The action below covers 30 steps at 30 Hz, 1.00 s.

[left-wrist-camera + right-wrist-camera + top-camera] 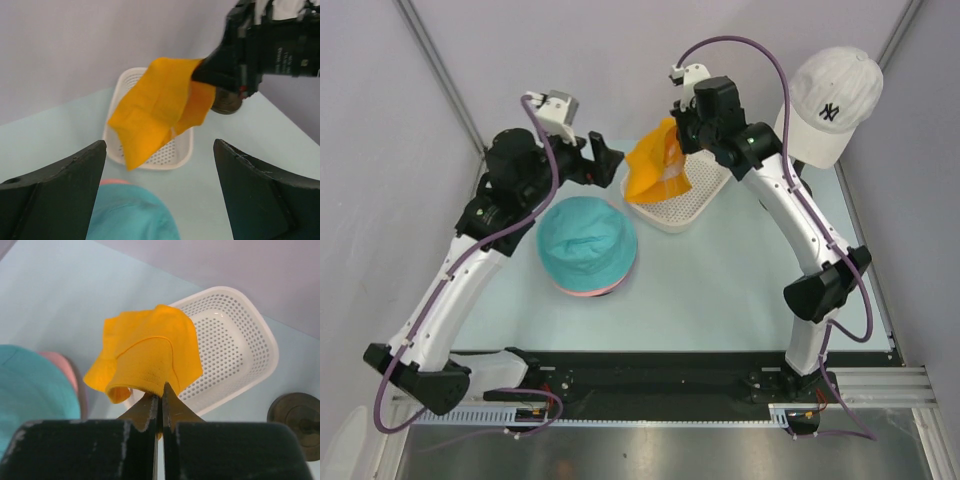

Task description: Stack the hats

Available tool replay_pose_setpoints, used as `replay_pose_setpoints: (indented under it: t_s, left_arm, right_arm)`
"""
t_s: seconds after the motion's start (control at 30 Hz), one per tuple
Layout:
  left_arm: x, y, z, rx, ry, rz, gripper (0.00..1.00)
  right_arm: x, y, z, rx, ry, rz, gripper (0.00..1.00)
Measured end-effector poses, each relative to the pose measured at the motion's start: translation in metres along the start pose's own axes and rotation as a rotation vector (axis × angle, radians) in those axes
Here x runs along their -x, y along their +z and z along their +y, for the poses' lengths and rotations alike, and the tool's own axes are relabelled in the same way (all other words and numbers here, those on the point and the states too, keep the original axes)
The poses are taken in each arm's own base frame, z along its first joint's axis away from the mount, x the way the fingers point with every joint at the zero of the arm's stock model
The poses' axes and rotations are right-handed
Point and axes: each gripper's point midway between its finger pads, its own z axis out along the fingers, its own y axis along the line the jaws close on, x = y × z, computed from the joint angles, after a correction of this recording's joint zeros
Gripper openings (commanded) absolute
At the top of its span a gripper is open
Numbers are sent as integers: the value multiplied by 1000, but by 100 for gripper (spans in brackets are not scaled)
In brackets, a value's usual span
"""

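Note:
The orange hat [658, 166] hangs crumpled above the white basket [695, 205], pinched at its brim by my right gripper [160, 388], which is shut on it. From the left wrist the same orange hat [157, 105] dangles from the right gripper's black jaws [212, 72]. A teal hat [587, 243] lies on the table on top of a pink hat, whose rim [582, 292] peeks out beneath. My left gripper [594, 158] hovers behind the teal hat, open and holding nothing. The teal hat [131, 212] shows low between its fingers [65, 185]. The lavender hat is out of view.
A white baseball cap [830, 105] with a black NY logo sits at the back right on a stand with a round dark base [296, 421]. The perforated basket [235, 347] is next to it. Grey walls close in the table on three sides.

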Motion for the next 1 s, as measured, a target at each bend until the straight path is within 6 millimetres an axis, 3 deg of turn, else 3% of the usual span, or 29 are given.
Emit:
replay_pose_setpoints:
  t_s: [0.17, 0.3, 0.73, 0.87, 1.0]
  left_arm:
    - [-5, 23, -53, -122, 22, 16, 97]
    - [-18, 34, -68, -126, 38, 50, 98]
    - [-20, 39, -37, 64, 32, 44, 95]
    - [-28, 41, -38, 64, 9, 55, 75]
    - [-42, 43, -38, 63, -5, 85, 68]
  right_arm:
    - [12, -30, 35, 39, -24, -19, 0]
    - [15, -47, 49, 58, -17, -23, 0]
    - [18, -93, 96, 160, 25, -40, 0]
    - [19, -103, 101, 174, 28, -42, 0]
    - [19, -109, 101, 175, 43, -43, 0]
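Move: The yellow hat, hanging from the right fingers, has its middle some 11 cm ahead of the left hand, 11 cm to its right and 13 cm lower. The teal hat tops the stack about 9 cm left of the left hand, 3 cm back and 30 cm down; the white basket is 18 cm ahead, 16 cm right, 32 cm down. From the right hand, the left gripper it is bringing the hat to lies about 12 cm back, 16 cm left and 6 cm higher. The yellow hat's free edge comes in between the left fingers, apparently touching one of them, as the two hands meet. The right hand keeps its pinch and carries the hat back about 12 cm, also some 5 cm left and up. The wide-open left hand goes right towards it about 8 cm, eases back 2 cm left, then sinks and starts closing, not yet shut. ##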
